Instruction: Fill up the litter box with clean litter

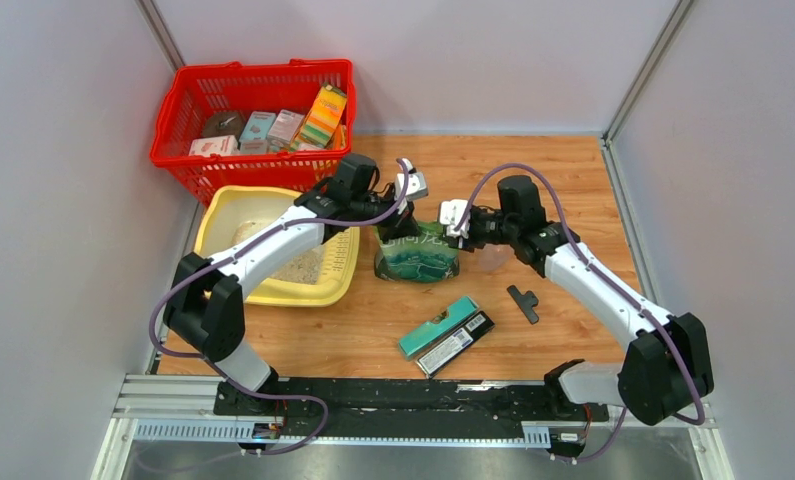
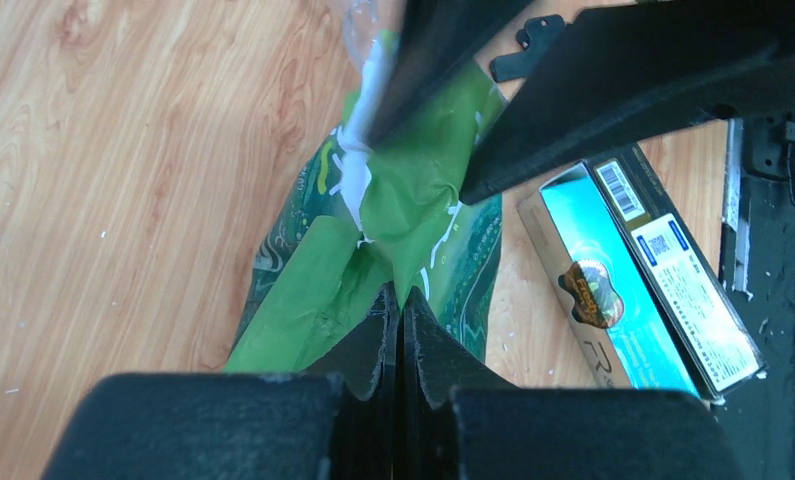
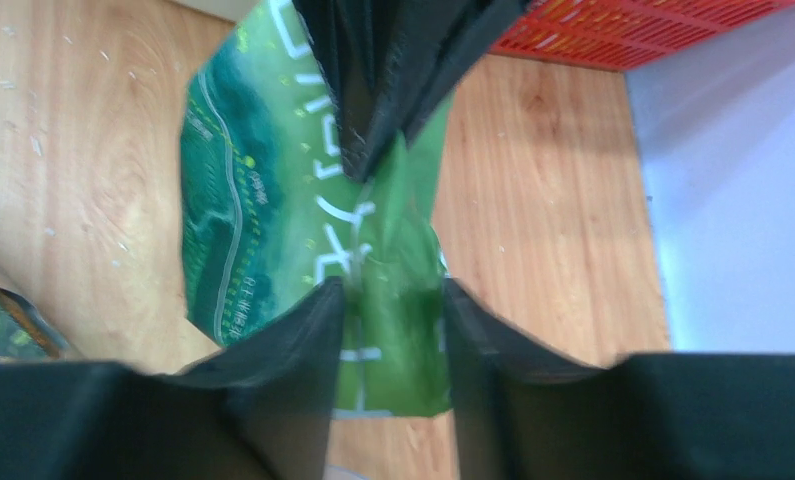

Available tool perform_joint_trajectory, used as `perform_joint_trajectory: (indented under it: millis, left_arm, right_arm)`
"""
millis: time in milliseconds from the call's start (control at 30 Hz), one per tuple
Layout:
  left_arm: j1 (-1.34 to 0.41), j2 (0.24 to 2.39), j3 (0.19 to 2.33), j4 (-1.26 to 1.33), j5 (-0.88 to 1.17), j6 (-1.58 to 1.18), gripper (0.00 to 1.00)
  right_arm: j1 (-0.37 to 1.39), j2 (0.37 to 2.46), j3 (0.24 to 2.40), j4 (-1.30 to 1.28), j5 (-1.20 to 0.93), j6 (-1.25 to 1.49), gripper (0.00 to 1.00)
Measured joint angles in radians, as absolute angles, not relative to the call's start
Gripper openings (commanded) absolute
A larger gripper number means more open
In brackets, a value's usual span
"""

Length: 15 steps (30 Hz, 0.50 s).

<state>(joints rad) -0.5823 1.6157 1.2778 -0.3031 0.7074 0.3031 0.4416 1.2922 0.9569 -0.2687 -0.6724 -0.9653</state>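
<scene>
The pale-yellow litter box (image 1: 216, 210) lies at the left of the table, with a patch of beige clean litter (image 1: 299, 267) in its near part. A green printed bag (image 1: 417, 254) stands just right of it. My left gripper (image 2: 401, 298) is shut on a fold at the top of the bag (image 2: 413, 200). Opposite it, my right gripper (image 3: 393, 292) is open, its fingers straddling the other side of the bag's (image 3: 263, 200) top edge. From above, the left gripper (image 1: 405, 207) and the right gripper (image 1: 454, 222) face each other over the bag.
A red mesh basket (image 1: 258, 120) of boxed goods stands behind the litter box. Two flat boxes (image 1: 447, 332) and a small black part (image 1: 523, 303) lie on the wood in front of the bag. Grey walls close in the sides.
</scene>
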Motion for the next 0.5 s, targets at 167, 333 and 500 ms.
perform_joint_trajectory:
  millis: [167,333,500]
  left_arm:
    - [-0.585,1.597,1.258,-0.297,0.72,0.351,0.05]
    - [-0.585,1.597,1.258,-0.295,0.721,0.351,0.04]
    - [-0.58,1.599,1.258,-0.295,0.733,0.326,0.04]
  right_arm:
    - [0.428,1.297,0.97,-0.276,-0.663,-0.93,0.56]
    - [0.427,1.315,0.97,-0.276,-0.665,-0.936,0.58]
    - [0.427,1.317,0.961,-0.264,-0.684,-0.99,0.59]
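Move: The right fingers straddle the green flap at the right end of the litter bag's gathered mouth, directly at their pads; the bag's body lies about 8 cm left, 4 cm back and 9 below. The clear scoop is roughly 10 cm right and 5 cm back, the black clip 17 cm right and 15 back, both some 17 cm down. From the left hand, pinching the mouth, that flap is about 8 cm right, level fore and aft. Open the right gripper from about a third to roughly six tenths, letting its squeeze off the bag's flap while keeping one finger on either side. Hold it nearly in place, easing only about half a centimetre forward and down. Keep the left gripper shut on the bag's mouth, nearly still. ##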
